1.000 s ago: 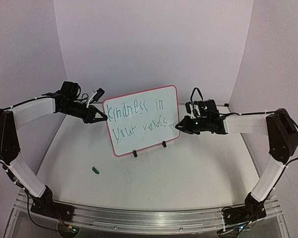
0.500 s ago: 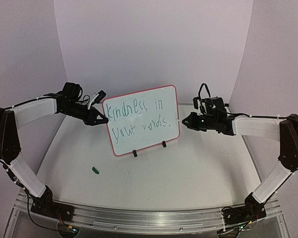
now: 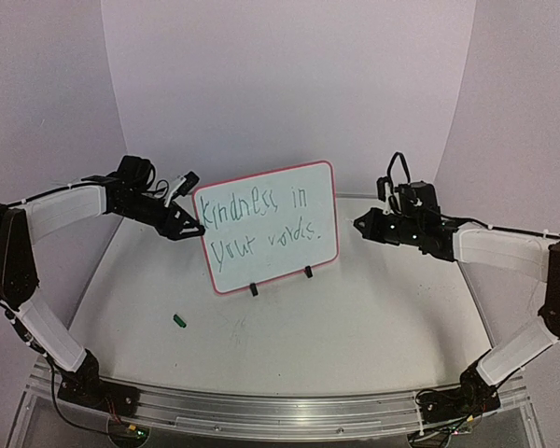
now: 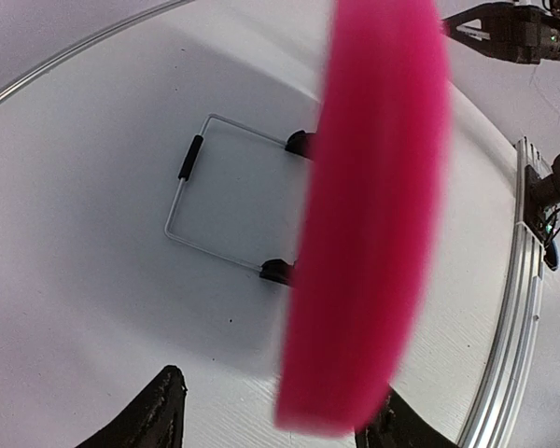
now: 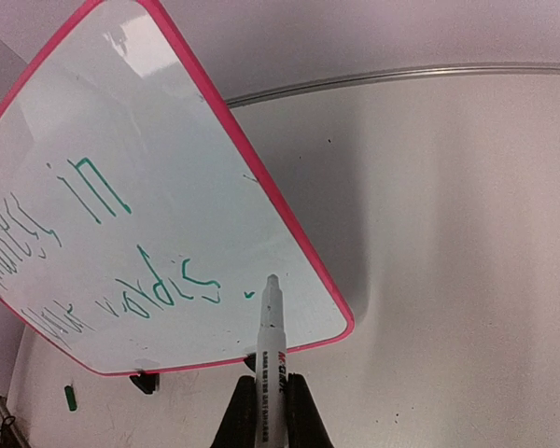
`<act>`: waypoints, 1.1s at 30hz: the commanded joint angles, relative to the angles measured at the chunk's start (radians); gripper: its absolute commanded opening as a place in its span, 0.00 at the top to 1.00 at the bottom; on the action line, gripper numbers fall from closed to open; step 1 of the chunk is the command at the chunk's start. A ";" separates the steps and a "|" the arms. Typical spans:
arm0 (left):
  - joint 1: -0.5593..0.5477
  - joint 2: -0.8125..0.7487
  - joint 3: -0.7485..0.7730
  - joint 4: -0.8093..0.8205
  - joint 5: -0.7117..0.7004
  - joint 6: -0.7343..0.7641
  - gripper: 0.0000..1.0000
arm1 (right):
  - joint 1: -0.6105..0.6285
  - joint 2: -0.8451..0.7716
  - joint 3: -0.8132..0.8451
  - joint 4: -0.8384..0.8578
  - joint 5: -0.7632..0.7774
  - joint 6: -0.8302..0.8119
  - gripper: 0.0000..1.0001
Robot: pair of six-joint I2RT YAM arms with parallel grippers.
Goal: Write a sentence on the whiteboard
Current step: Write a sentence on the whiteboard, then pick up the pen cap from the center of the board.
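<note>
The whiteboard [image 3: 282, 264] stands upright on its two black feet at mid-table, with the green sentence [image 3: 261, 219] in two rows. My left gripper [image 3: 190, 224] is at the board's left edge. In the left wrist view its jaws [image 4: 275, 420] stand open around the blurred red frame [image 4: 373, 215], which lies closer to the right finger. My right gripper [image 3: 362, 224] hovers just right of the board, shut on a white marker [image 5: 272, 341]. The marker's tip points at the board's lower corner [image 5: 331, 322] and does not touch it.
A small green marker cap [image 3: 178, 320] lies on the table in front of the board, to the left. A wire stand [image 4: 189, 201] props the board from behind. The aluminium rail [image 3: 280, 411] runs along the near edge, and purple walls close in the back and sides.
My left gripper has stayed at the board's left edge. My right arm has drawn back to the right, taking the marker tip away from the board.
</note>
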State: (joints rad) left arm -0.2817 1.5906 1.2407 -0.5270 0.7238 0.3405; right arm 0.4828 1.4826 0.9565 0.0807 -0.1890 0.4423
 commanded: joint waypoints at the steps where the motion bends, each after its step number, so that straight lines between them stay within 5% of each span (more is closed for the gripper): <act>1: 0.007 -0.066 -0.013 0.003 -0.039 -0.012 0.39 | -0.002 -0.096 -0.023 0.018 0.046 -0.032 1.00; 9: 0.013 -0.124 -0.018 0.028 -0.099 -0.119 0.37 | -0.002 -0.178 -0.052 0.008 0.082 -0.066 1.00; 14: 0.012 -0.307 -0.210 0.231 -0.192 -0.309 0.35 | -0.002 -0.204 -0.074 0.003 0.108 -0.078 1.00; 19: 0.012 -0.485 -0.365 0.271 -0.379 -0.512 0.35 | -0.002 -0.218 -0.080 -0.001 0.112 -0.084 1.00; 24: 0.012 -0.614 -0.496 0.136 -0.645 -0.799 0.35 | -0.003 -0.226 -0.091 -0.001 0.104 -0.071 1.00; 33: -0.003 -0.615 -0.708 0.114 -0.551 -1.089 0.40 | -0.002 -0.241 -0.108 0.002 0.025 -0.046 1.00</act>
State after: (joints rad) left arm -0.2737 0.9665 0.5884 -0.3809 0.1692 -0.5686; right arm 0.4828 1.2800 0.8646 0.0700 -0.1200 0.3824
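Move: The green cap lies on the table about 15 cm back from the open left hand, some 6 cm to its left and 18 cm below. The whiteboard's left edge stands between that hand's fingers, its middle about 17 cm to the right and 4 cm farther out; the near black board foot is 14 cm right, 5 cm back. From the right hand, holding the marker, the board's middle lies 23 cm left and 2 cm ahead, the cap 46 cm left and 19 cm back. The left fingers, already open around the whiteboard's left edge, come clear of it; the hand rises some 3 cm as it swings left and back, then sinks steeply towards the cap, ending about 11 cm left and 7 cm back, turned roughly 50 degrees counter-clockwise. The right hand keeps its grip on the marker, backs off up and to the right from the board by about 5 cm, then hovers. ##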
